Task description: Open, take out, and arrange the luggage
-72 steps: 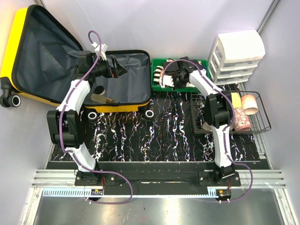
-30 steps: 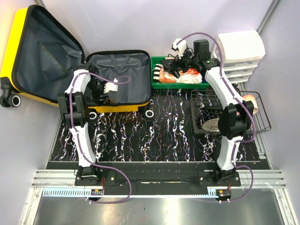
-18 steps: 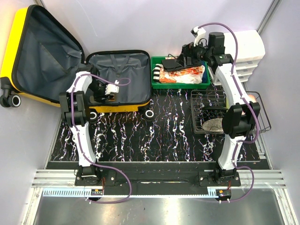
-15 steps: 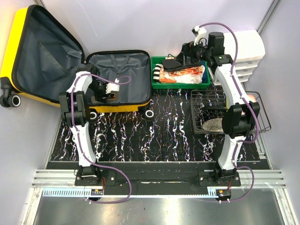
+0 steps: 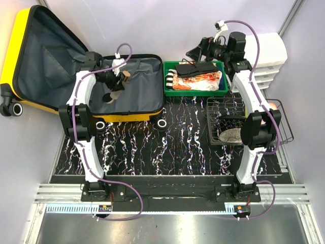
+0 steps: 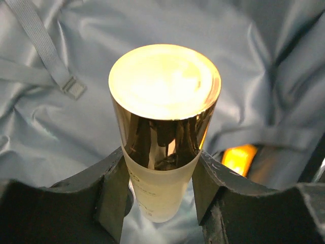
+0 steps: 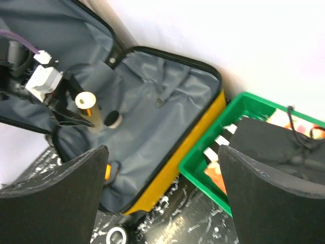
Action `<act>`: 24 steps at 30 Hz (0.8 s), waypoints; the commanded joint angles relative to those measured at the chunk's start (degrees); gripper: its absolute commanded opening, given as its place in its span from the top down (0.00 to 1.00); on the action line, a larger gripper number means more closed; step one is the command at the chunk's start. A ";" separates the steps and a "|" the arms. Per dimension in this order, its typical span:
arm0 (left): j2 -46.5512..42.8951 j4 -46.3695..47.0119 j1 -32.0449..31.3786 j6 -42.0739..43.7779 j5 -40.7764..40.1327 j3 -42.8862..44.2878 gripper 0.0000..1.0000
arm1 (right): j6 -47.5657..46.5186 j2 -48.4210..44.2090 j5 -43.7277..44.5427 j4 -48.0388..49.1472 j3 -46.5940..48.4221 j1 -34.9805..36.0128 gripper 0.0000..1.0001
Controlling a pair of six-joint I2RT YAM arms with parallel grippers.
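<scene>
The luggage (image 5: 144,84) is a yellow hard-shell suitcase lying open at the back left, with its grey lining up and its lid (image 5: 11,56) leaning on the wall. My left gripper (image 5: 118,83) hangs over the lining, shut on a frosted bottle with a gold cap (image 5: 124,76). In the left wrist view the bottle (image 6: 162,127) stands between both fingers (image 6: 114,188) of that gripper (image 6: 160,195). My right gripper (image 5: 195,52) is open and empty, raised behind the green tray (image 5: 195,93). The right wrist view shows the luggage (image 7: 167,101) and the bottle (image 7: 86,101).
A small round black-topped jar (image 7: 112,119) lies on the lining beside the bottle. The green tray (image 7: 203,168) holds a black item and orange-white cloth. At the right are a white drawer unit (image 5: 259,58) and a wire basket (image 5: 249,133) holding several items.
My left gripper closed on the bottle and lifted it off the suitcase lining. The right arm rose from the tray toward the back wall.
</scene>
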 commanded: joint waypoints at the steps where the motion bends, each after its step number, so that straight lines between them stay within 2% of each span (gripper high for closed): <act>1: -6.24 12.94 -2.18 -23.26 12.73 3.57 1.00 | 12.82 1.31 -5.51 14.63 -1.80 0.31 0.03; 2: -6.68 15.06 -3.06 -26.25 13.28 2.35 1.00 | 15.97 1.40 -6.04 18.04 -2.33 1.01 0.03; 3: -7.12 17.43 -3.50 -33.33 13.89 1.64 1.00 | 17.14 1.49 -6.22 19.47 -3.20 1.54 0.03; 9: -8.09 35.01 -6.67 -57.45 23.28 -1.52 1.00 | 17.15 1.75 -8.41 22.03 -4.18 6.81 0.02; 12: -9.58 50.36 -7.37 -69.67 29.00 -6.70 1.00 | 17.59 2.54 -10.17 23.17 -3.83 8.83 0.02; 13: -10.02 62.33 -7.55 -73.53 30.84 -8.63 1.00 | 17.85 2.72 -10.96 23.61 -3.65 9.10 0.02; 14: -10.37 68.28 -7.90 -81.40 31.64 -11.87 1.00 | 17.94 2.89 -11.49 23.96 -3.39 9.54 0.02; 15: -10.12 77.31 -8.16 -84.78 32.43 -12.51 1.00 | 18.11 3.16 -11.84 24.23 -2.95 10.41 0.02; 17: -9.24 82.03 -9.12 -91.81 34.46 -12.00 1.00 | 17.59 3.33 -12.98 24.14 -2.34 11.21 0.01; 18: -8.54 86.41 -9.39 -93.68 34.81 -12.08 1.00 | 17.24 3.51 -13.25 23.88 -2.07 11.56 0.00; 20: -8.18 89.08 -10.18 -96.58 34.81 -12.08 1.00 | 16.36 3.68 -13.87 22.74 -1.46 12.36 0.00; 24: -7.74 87.51 -11.24 -95.37 34.91 -11.64 1.00 | 15.22 4.74 -13.34 20.19 0.47 13.76 0.00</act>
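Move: The left hand already holds the gold-capped bottle near its cap. The open right gripper, where the bottle is headed, is about 40 cm to its right, 4 cm farther out and 19 cm higher; the black-lidded jar is 7 cm left, 3 cm back and 12 cm below it. From the right hand, the bottle's middle lies some 42 cm left, 7 cm back and 22 cm down, the black pouch 8 cm ahead, 7 cm right and 25 cm below. Sweeping right and up by about 17 cm each way, the left hand carries the bottle out over the suitcase towards the right gripper, keeping its grip while its fingers swing up some 50 degrees to point level to the right. The right hand comes to meet the bottle, leftward and half as far back, turning counter-clockwise with its fingers still wide open and empty. ##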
